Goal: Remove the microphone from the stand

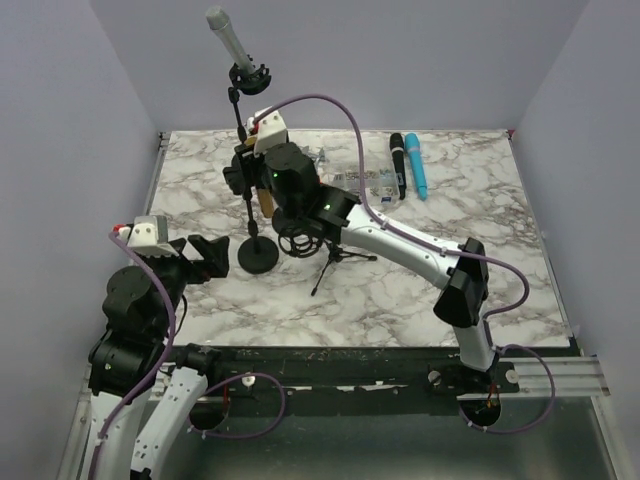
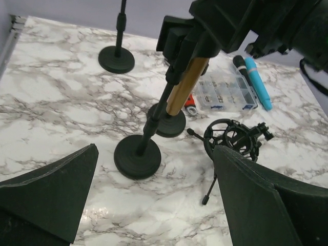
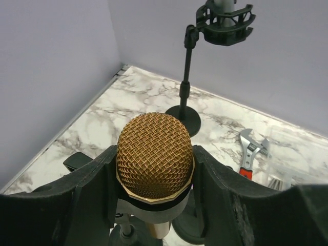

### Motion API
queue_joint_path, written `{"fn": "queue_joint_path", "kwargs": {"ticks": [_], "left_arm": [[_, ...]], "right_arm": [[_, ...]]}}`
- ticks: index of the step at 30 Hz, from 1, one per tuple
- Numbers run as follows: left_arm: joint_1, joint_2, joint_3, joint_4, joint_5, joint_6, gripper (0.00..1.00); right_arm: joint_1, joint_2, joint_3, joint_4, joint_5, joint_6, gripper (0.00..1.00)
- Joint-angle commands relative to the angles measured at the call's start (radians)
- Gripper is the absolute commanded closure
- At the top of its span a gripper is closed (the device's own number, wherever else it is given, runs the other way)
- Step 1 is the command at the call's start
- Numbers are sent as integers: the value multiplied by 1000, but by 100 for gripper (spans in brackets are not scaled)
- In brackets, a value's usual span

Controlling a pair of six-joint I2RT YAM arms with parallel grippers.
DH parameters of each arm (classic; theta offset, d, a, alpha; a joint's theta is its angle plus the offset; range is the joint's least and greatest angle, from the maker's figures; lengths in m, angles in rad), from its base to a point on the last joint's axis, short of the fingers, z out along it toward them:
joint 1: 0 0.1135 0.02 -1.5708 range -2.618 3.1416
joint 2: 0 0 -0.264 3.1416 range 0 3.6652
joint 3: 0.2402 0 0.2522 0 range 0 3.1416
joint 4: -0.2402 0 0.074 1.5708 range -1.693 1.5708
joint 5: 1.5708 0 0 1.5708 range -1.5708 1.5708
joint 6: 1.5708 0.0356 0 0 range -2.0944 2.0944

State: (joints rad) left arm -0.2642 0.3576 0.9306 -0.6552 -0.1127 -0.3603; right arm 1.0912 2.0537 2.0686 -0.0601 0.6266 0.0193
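Note:
A gold microphone point(image 3: 155, 154) with a mesh head stands tilted on a black stand point(image 2: 154, 120) with a round base point(image 1: 258, 257) at mid-left of the table. My right gripper point(image 3: 154, 152) is shut on the microphone just below its head, one finger on each side. In the left wrist view the gold body point(image 2: 187, 84) runs alongside the stand's pole, and my right gripper point(image 2: 205, 20) hides the clip. My left gripper point(image 1: 212, 258) is open and empty, high over the table just left of the stand's base point(image 2: 137, 156).
A second stand point(image 1: 240, 100) at the back holds a grey microphone point(image 1: 228, 35). A shock mount on a small tripod point(image 2: 236, 138) stands right of the base. A clear parts box point(image 2: 225, 92), a red-handled wrench point(image 3: 249, 151), and black point(image 1: 397, 160) and blue point(image 1: 416, 165) microphones lie at the back.

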Motion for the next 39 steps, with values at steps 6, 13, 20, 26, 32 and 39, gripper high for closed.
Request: {"fn": "queue_joint_path", "kwargs": {"ticks": [6,13,20,26,32,39], "left_arm": [[-2,185,-40,97,185,-69,1],[-2,388,55,192,151,18,1],[0,490,85,304,97,84,2],[1,494,77,367,155,163,8],[0,517,79,378,192,211,11],[0,551,105,355,331,266,67]], "right_arm": [[-89,-130,-155,-28,-548,-36,99],[-120,-142,-166,-53,-620,-40,99],[-144,-159,-188,-43,-673,-21,99],[-150,-159,-183,-48,-690,-22,99],[-156,-156,-174,-50,-706,7,99],[-157,-153,-167,-55,-711,14,99]]}}
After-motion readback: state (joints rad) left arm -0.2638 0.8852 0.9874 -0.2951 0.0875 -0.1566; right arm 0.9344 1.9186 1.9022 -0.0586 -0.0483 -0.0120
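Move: Ahead of the open left hand, the clamp at the top of the gold microphone's stand is about 14 cm forward, 5 cm right and nearly level with it. The gold microphone's head is some 19 cm forward, 8 cm right and 3 cm above that hand. The ring mount is roughly 15 cm ahead, 15 cm right and 25 cm below it. From the right hand, already holding the microphone between its fingers, the clamp is about 4 cm back, 3 cm left and 4 cm lower. Swinging counter-clockwise some 30 degrees, the right hand keeps its grip on the gold microphone just under its head and eases slightly back. The left hand reaches about 12 cm forward and 6 cm right to the clamp, dipping under 5 cm and tipping down, then rising most of the way back; its fingers start closing on either side of the clamp, to about two-thirds open. ##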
